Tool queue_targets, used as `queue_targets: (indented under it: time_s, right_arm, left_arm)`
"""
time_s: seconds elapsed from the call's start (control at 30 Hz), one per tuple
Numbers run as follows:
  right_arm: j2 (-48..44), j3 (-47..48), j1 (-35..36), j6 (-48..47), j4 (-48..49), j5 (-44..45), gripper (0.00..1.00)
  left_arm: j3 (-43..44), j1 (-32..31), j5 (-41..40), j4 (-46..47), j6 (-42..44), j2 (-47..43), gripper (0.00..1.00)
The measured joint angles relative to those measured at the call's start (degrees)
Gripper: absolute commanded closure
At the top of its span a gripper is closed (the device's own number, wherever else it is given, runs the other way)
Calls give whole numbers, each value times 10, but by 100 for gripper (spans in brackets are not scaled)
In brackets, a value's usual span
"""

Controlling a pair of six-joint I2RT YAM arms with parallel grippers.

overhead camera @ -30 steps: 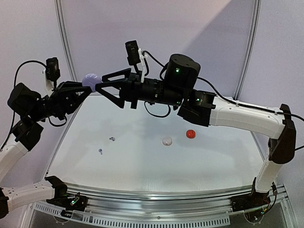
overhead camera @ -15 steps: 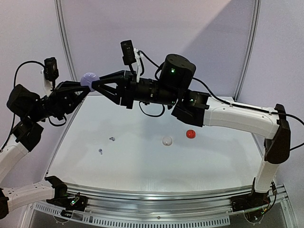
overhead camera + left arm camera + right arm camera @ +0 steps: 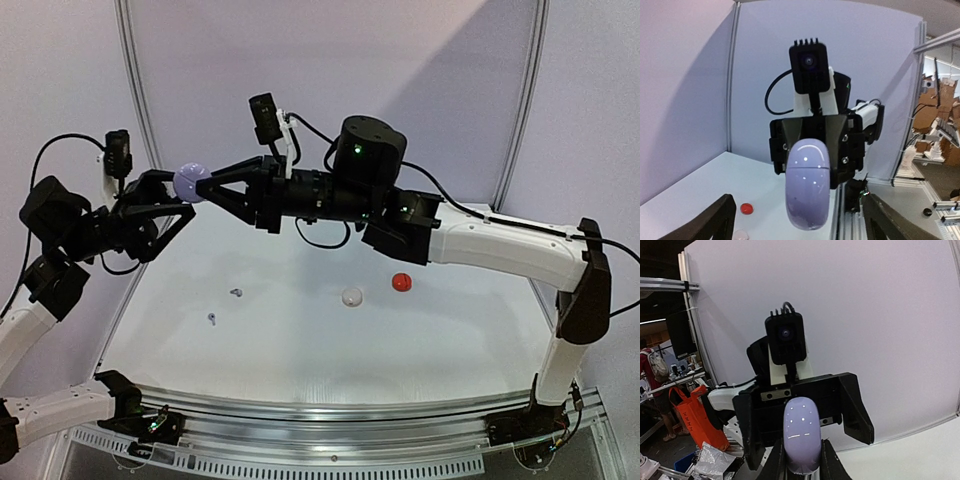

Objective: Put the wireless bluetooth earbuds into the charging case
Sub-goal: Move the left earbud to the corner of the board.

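Note:
A closed lilac charging case (image 3: 190, 182) hangs high over the table's back left. My right gripper (image 3: 204, 187) is shut on it, its fingers (image 3: 777, 460) pinching the lower part of the case (image 3: 801, 437). The left gripper (image 3: 172, 200) faces it with its jaws spread wide on either side of the case (image 3: 807, 185), touching nothing. Its fingertips (image 3: 715, 220) sit far apart in the left wrist view. Two tiny lilac-grey earbuds (image 3: 235, 293) (image 3: 211, 318) lie on the white table (image 3: 300, 350) at the left.
A round white case (image 3: 351, 297) and a round red case (image 3: 401, 282) sit on the table right of centre. The red case (image 3: 746, 208) also shows in the left wrist view. Both arms stretch toward the back left, near the wall panel (image 3: 140, 110).
The left gripper has let go of the lilac case and opened wide. The right gripper has closed on the case and now holds it alone.

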Motion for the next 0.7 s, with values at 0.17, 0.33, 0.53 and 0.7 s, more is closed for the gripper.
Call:
queue_targets:
  time_s: [0.17,0.33,0.53,0.7]
  right_arm:
    - [-35,-64,-35,7,-48,39,100]
    - [-90,-147,-87,15,-89,101,100]
    - [-150,-231,-120,23,-104,163,100]
    - [-175,-272,-121,24,-104,178,100]
  left_arm:
    - [62,5,-43,-201,157,33,12]
    - [152,46,-58,-415,348,138,18]
    - [170,119,-91,-584,537,318,30]
    - [205,144,-165,-615,639,480,36]
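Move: From the left hand, which stands open around the purple case high over the board, the nearer purple earbud lies about 13 cm ahead, 11 cm to its left and some 43 cm below. The other purple earbud is roughly 19 cm ahead and 6 cm left, equally low. From the right hand, already gripping the case, the pink case lies about 19 cm ahead, 21 cm right and 45 cm down; the red case is 22 cm ahead and 34 cm right. The right hand keeps its pinch on the purple case and carries it forward, right and down, about 12 cm each way, turning some 30 degrees clockwise. The left hand, already opened, leaves the case and plunges about 30 cm, with 15 cm forward and a little left, towards the purple earbuds, swinging its fingers from sideways to steeply down and partly narrowing their gap. ##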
